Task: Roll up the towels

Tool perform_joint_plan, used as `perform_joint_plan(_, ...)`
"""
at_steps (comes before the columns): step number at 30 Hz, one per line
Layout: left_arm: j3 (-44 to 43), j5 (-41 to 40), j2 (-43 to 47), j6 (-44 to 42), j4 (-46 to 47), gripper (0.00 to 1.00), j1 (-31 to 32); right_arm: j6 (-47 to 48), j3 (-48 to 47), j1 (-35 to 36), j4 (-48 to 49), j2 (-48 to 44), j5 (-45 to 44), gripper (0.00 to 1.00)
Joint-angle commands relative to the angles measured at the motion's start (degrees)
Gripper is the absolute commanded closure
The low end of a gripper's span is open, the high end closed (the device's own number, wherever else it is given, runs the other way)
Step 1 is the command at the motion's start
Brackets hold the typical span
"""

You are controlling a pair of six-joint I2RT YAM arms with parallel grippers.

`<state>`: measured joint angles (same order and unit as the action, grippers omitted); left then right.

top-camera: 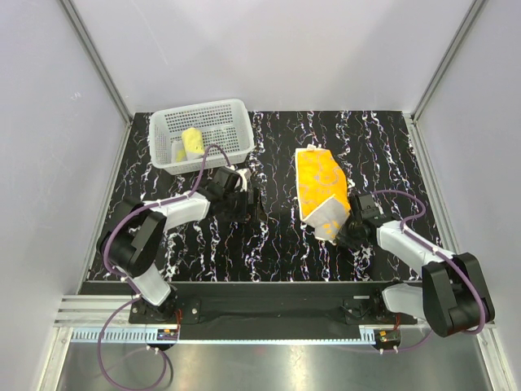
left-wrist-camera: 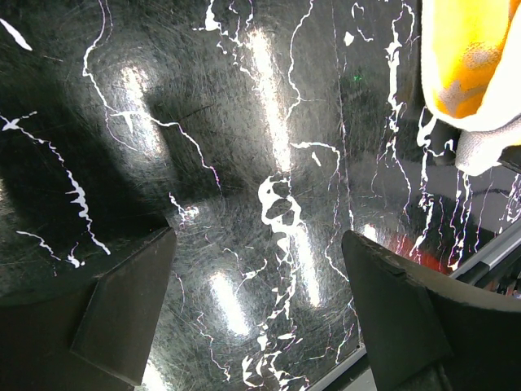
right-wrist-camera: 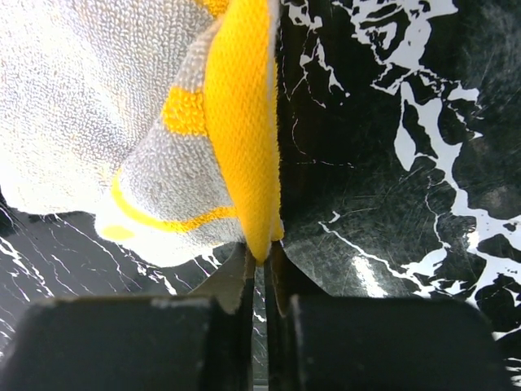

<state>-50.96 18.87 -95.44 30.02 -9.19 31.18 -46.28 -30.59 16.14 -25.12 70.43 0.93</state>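
Observation:
The orange towel (top-camera: 319, 189) lies on the black marbled table, right of centre, its near corner folded up so the paler back shows. My right gripper (top-camera: 348, 228) is shut on that near corner; in the right wrist view the orange towel (right-wrist-camera: 240, 122) edge is pinched between the fingertips (right-wrist-camera: 262, 254). A pale yellow towel (top-camera: 192, 143) sits bunched inside the white mesh basket (top-camera: 220, 114). My left gripper (top-camera: 251, 204) hovers open over bare table left of the orange towel, with nothing between its fingers (left-wrist-camera: 122, 305); the orange towel (left-wrist-camera: 468, 65) shows at the upper right of that view.
The basket stands at the back left of the table (top-camera: 277, 236). Grey walls enclose the table on three sides. A metal rail (top-camera: 269, 314) with both arm bases runs along the near edge.

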Motion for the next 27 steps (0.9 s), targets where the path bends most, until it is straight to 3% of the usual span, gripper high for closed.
perform_joint_plan(1,0.7,0.2,-0.5,-0.9,1.5,0.11,0.4,0.8,-1.6,0.4,-1.1,-1.9,-2.2,1.0)
perform_joint_plan(5,0.8,0.1,0.3,-0.8,1.2,0.11,0.4,1.7,-7.0,0.6,-7.8,-6.6,-1.5,1.0)
perform_joint_plan(9,1.4,0.9,2.6,0.5,1.2,0.11,0.5,2.7,-20.1,0.7,-16.3,-10.0,1.2,1.0)
perform_joint_plan(17,4.2,1.4,12.5,3.6,1.2,0.11,1.6,3.9,-47.3,0.8,-23.6,-2.8,5.9,1.0)
perform_joint_plan(20,6.0,1.7,15.9,5.4,2.1,0.11,2.5,3.1,-60.7,0.8,-25.1,2.9,8.6,1.0)
perform_joint_plan(27,8.8,0.6,21.4,8.1,5.0,0.11,5.4,3.4,-107.9,1.6,-34.8,21.9,11.2,1.0)
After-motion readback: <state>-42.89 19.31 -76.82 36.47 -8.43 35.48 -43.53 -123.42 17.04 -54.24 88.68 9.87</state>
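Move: The right hand already has the orange towel's near right corner shut between its fingertips, almost at table height. The towel's middle lies about 17 cm ahead of this hand and 4 cm to its left, with a folded-over flap about 7 cm ahead and 4 cm left. The white basket stands roughly 34 cm ahead and 43 cm left. From the idle, open left hand, the orange towel's middle is about 11 cm forward, 20 cm to the right and a few centimetres lower. Still pinching the orange towel's corner, the right hand whips it up off the table, some 44 cm high, carrying it about 15 cm forward and also leftward, while the wrist tips the fingers up from pointing down by roughly 45 degrees. The left hand, open and empty, backs off up and towards its base, about 8 cm in all. ##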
